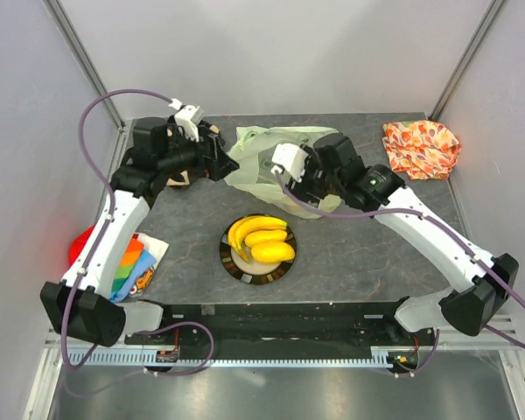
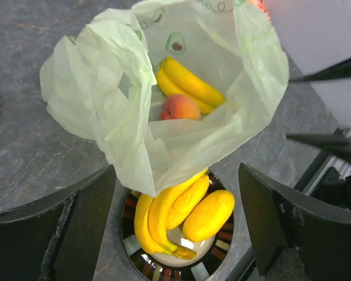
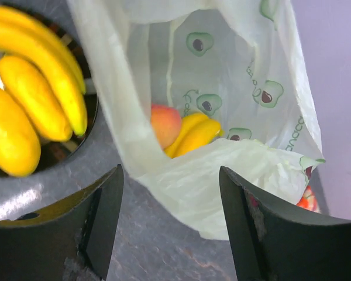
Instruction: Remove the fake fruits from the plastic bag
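Note:
The plastic bag [image 1: 267, 150] lies at the back of the table with its mouth gaping between my two grippers. Inside it I see a yellow banana bunch [image 2: 190, 85] and a small peach [image 2: 180, 108], which also show in the right wrist view as peach [image 3: 165, 124] and bananas [image 3: 196, 133]. A striped plate [image 1: 231, 262] in front holds another banana bunch [image 1: 249, 232] and a yellow oval fruit [image 1: 273, 252]. My left gripper [image 1: 217, 159] [image 2: 175, 234] is open beside the bag's left edge. My right gripper [image 1: 299, 194] [image 3: 172, 234] is open, with the bag's rim [image 3: 222, 181] lying beyond its fingertips.
An orange leaf-patterned cloth [image 1: 422, 147] lies at the back right corner. A folded rainbow-coloured cloth [image 1: 133, 267] and a red object [image 1: 80, 245] sit at the left edge. Grey walls close in the table on three sides.

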Controlling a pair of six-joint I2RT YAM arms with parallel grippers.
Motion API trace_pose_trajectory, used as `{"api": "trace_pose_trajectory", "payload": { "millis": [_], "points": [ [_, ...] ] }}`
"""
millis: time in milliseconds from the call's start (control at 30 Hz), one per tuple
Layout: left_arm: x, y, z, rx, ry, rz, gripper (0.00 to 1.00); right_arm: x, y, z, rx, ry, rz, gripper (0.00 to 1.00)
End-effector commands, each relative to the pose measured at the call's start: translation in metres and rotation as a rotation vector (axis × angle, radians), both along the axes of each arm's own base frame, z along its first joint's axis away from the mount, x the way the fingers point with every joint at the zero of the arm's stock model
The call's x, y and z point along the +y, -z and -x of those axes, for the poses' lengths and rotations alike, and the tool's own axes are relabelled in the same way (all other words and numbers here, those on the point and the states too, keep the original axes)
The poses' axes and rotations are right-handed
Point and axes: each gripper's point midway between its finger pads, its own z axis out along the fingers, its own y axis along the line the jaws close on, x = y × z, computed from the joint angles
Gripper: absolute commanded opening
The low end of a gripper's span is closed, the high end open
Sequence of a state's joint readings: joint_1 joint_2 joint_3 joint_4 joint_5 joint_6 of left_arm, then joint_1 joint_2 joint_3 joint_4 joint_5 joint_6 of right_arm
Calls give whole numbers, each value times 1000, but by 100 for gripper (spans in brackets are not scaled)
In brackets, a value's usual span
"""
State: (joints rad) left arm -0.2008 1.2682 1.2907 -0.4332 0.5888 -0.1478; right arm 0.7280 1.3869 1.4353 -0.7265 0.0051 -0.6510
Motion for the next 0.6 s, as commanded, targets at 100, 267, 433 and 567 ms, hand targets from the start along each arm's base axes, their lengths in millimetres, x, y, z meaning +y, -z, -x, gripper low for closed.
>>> {"api": "trace_pose_trajectory", "payload": {
  "millis": [100,267,433,567],
  "points": [
    [0,22,-48,-31,-85,-164,91,23,-4,-54,115,157,-365,68],
    [-23,38,-50,-21,1,-190,63,27,41,-90,198,297,-403,58],
    [-36,57,-17,25,126,-221,2,-17,90,-75,246,408,-261,48],
    [-22,70,14,29,150,-268,2,-48,109,-24,305,409,-181,47]
  ]
}}
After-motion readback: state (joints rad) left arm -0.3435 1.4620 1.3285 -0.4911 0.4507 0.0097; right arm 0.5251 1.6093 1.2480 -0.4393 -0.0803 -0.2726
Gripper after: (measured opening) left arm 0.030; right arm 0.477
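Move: The bag's near-left rim is some 8 cm below the left hand, about 3 cm ahead and 4 to its right; the plate of fruit is some 12 cm back, 7 right and 27 down from that hand. From the right hand the peach in the bag is roughly 8 cm ahead, 2 left and 20 down. The bagged bananas lie about 3 cm beyond the peach and 5 to its right, the plate 8 cm back and 9 left of the right hand. Dip the left gripper about 7 cm, forward at first and then back and to the right, and shut its open fingers to pinch the bag's near-left rim. Meanwhile sweep the right gripper forward some 8 cm, then down into the bag's mouth towards the peach, 12 cm lower in all, easing slightly back and right at the end; pitch it more downward and part-close its fingers, stopping short of the fruit. ##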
